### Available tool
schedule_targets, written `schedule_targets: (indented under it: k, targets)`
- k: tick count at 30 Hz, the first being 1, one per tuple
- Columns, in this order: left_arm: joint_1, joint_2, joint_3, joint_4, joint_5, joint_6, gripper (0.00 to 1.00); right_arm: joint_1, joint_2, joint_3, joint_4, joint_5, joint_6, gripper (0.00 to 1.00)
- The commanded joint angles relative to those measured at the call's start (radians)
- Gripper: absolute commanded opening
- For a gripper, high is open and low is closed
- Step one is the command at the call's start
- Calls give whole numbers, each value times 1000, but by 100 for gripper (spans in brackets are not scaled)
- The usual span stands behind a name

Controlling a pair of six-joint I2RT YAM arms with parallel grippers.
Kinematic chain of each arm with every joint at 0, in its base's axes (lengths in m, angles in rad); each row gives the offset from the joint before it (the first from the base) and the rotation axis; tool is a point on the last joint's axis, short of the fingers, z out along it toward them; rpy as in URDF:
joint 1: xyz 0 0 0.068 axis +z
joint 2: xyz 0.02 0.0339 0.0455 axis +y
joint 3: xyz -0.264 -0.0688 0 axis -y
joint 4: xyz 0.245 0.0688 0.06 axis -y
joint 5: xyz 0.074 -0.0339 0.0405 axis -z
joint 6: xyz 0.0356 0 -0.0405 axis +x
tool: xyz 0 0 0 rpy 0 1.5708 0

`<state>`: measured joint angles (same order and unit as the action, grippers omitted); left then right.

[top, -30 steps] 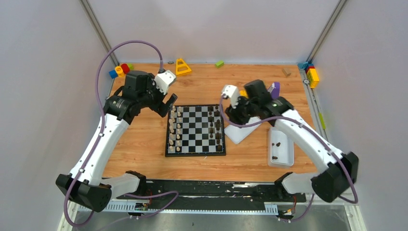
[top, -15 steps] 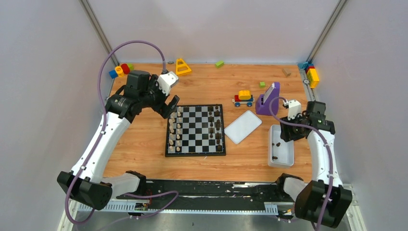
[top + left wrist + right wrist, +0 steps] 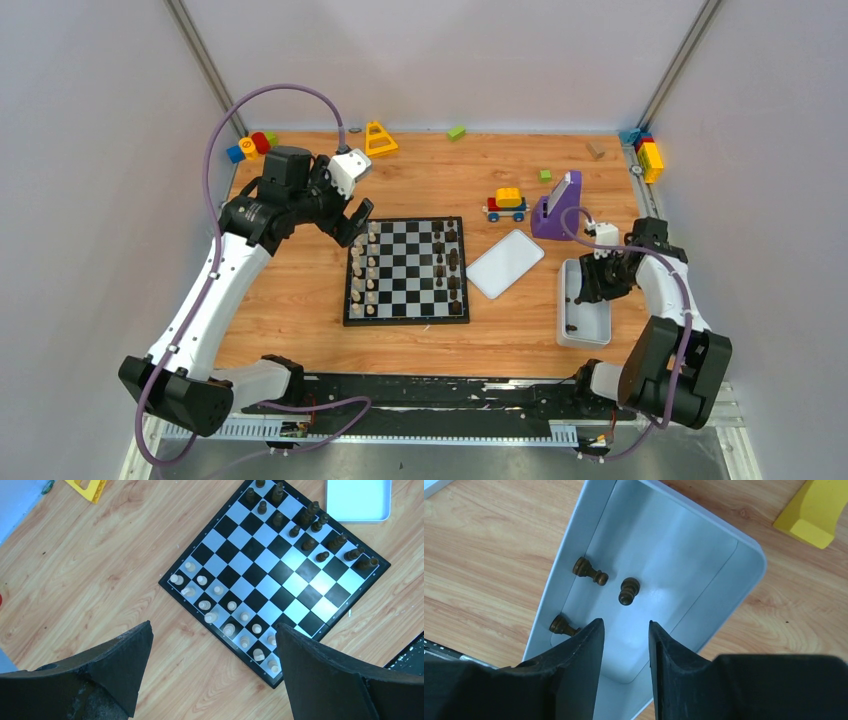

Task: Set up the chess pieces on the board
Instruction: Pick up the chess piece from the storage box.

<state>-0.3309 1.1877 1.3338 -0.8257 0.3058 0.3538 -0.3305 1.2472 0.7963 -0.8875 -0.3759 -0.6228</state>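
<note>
The board [image 3: 405, 321] lies mid-table. Pale chess pieces [image 3: 365, 270] fill its two left columns and dark chess pieces [image 3: 452, 262] stand along its right side. My left gripper [image 3: 355, 220] hovers over the board's far left corner, wide open and empty; in the left wrist view the gripper [image 3: 214, 626] frames the pale pieces [image 3: 230, 615] on the board [image 3: 272, 575]. My right gripper [image 3: 592, 290] hangs over the white tray [image 3: 585, 338]. In the right wrist view that gripper [image 3: 625, 621] is open with a narrow gap and nothing in it, above three dark pieces [image 3: 627, 590] lying in the tray [image 3: 749, 565].
The tray's white lid [image 3: 505, 263] lies between board and tray. Behind it are a toy car [image 3: 507, 203] and a purple holder [image 3: 556, 207]. Toy blocks sit at the back: yellow triangle [image 3: 379, 138], green block [image 3: 456, 132], coloured blocks [image 3: 250, 146] left and right [image 3: 648, 155].
My right arm swung from the board's right edge out to the tray and came down over it, its jaws narrowing. The left arm barely moved.
</note>
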Motion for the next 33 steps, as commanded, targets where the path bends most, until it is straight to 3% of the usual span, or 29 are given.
schedule_targets:
  k: [1,13,23,33]
  targets:
    - [6,-23,0,30,15,10,100,-5,36,-27,89,-26,-12,38]
    - [6,-16,0,30,8,12,100,-4,113,-22,151,-54,5,36]
    - [7,-23,-3,31,0,14,100,-4,136,-17,155,-43,0,27]
    - [7,-22,-1,29,-1,14,100,-2,99,50,82,-56,4,5]
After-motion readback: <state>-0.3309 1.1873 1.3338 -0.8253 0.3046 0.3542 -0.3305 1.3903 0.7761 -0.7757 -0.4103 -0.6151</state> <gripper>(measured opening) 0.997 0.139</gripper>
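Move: The chess piece aimed at, a dark one standing in the storage box, is about 1 cm ahead of the right hand and some 4 cm below, under the finger gap. A second dark piece lies about 3 cm to its left, level with it. Another lies roughly 4 cm left of the hand and 5 cm back. The white lid is about 18 cm left and 8 cm ahead. From the left hand, the aimed piece lies far right, some 47 cm, and about 8 cm back, well below. The right fingers close from their part-open gap and pinch the upper part of the standing chess piece. To get there the right hand sinks about 3 cm into the box and edges 1 cm forward, tipping only slightly; once shut on the piece, it begins to ease back up by about half a centimetre. ##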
